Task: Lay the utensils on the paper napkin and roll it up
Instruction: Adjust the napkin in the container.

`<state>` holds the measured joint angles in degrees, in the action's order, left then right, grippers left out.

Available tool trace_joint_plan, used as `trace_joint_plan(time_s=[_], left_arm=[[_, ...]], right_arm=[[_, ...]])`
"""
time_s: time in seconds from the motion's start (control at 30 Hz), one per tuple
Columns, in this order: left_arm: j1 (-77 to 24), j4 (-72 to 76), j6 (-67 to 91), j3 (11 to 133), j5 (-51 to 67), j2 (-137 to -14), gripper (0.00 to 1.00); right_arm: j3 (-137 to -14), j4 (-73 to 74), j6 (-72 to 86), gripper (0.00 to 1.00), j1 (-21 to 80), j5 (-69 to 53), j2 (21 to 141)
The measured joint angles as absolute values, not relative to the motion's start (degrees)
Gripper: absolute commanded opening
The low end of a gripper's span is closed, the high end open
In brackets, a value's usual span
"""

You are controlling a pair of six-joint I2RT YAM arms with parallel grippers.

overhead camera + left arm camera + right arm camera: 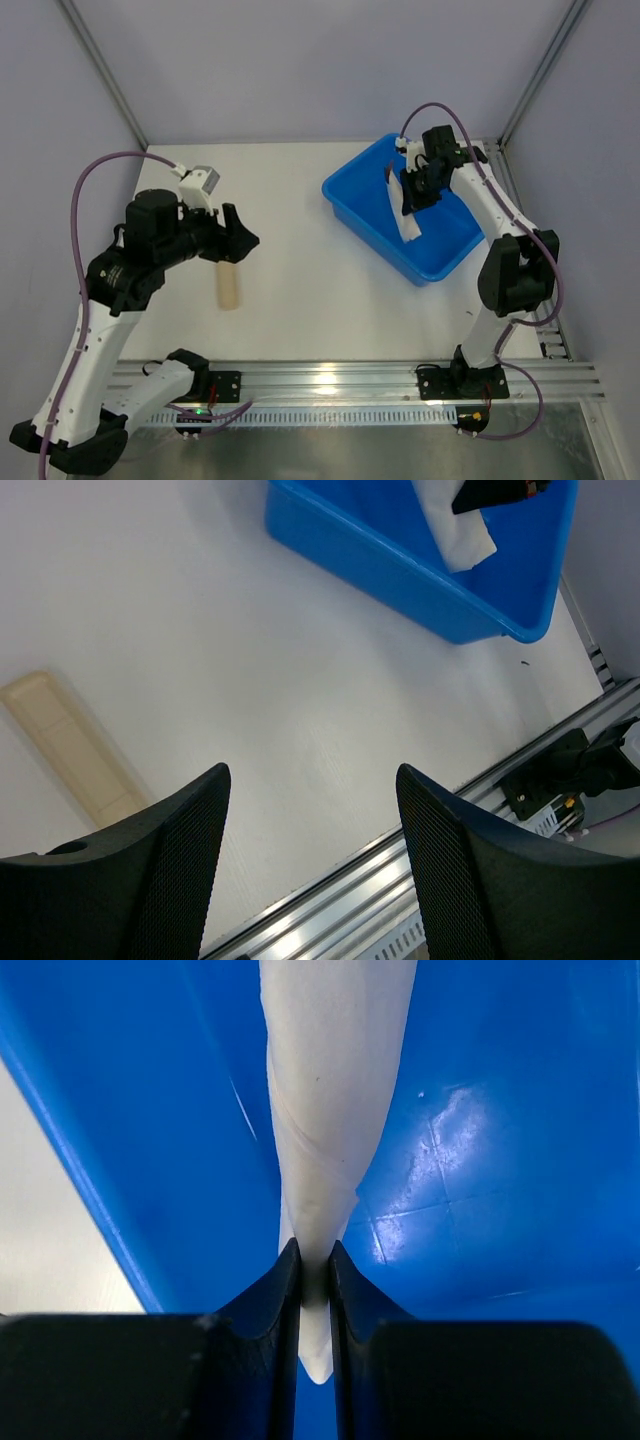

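Observation:
The paper napkin [411, 222], rolled into a white tube, hangs down inside the blue bin [352, 203]. My right gripper [409, 192] is shut on one end of it. In the right wrist view the roll [335, 1110] runs up and away from the pinched jaws [313, 1260], over the bin's floor [500, 1210]. The utensils are hidden but for a dark reddish-brown end sticking out of the roll in the top external view. My left gripper [240, 240] hovers open over the left of the table with nothing between its fingers [312, 780]. The left wrist view catches the napkin [458, 535] in the bin [370, 565] at the top.
A tan beige cylinder [229, 285] lies on the white table just below the left gripper, and it shows as a tan bar [70, 745] in the left wrist view. A metal rail [330, 380] runs along the near edge. Walls close in the back and sides.

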<state>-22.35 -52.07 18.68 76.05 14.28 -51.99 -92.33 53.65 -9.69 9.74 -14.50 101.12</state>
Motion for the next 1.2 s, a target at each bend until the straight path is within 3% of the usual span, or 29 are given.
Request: trace_joint_plan(time_s=[0.8,1.2], left_arm=[[-20.7,-56.5,19.0,76.9,15.7,-58.4,0.66],[-19.9,-57.8,19.3,78.8,16.3,-60.5,0.65]], right_arm=[[-85.2,49.3,-13.5,0.04,9.5,-30.1,111.5],[-87.3,49.4,-13.6,0.04,9.3,-35.8,117.8]])
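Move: The right hand holds the napkin roll over the blue container, whose middle lies about 5 cm ahead, 1 cm to its right and some 12 cm below. The container's left wall is roughly 7 cm to the hand's left, 2 cm back and 11 cm down; its near corner is about 12 cm back and 4 cm right, 9 cm down. From the empty left hand, the container's middle is some 22 cm ahead, 34 cm right and 30 cm below. Keeping its pinch on the rolled napkin, the right hand sinks about 11 cm into the container, first nearly straight down, then also some 5 cm left and slightly back towards the left wall, while the wrist turns some 25 degrees so the fingers point more to the left, and the hand or roll pushes against the container. The left hand, empty and still open, sinks about 3 cm off to the side and tips slightly further down. ##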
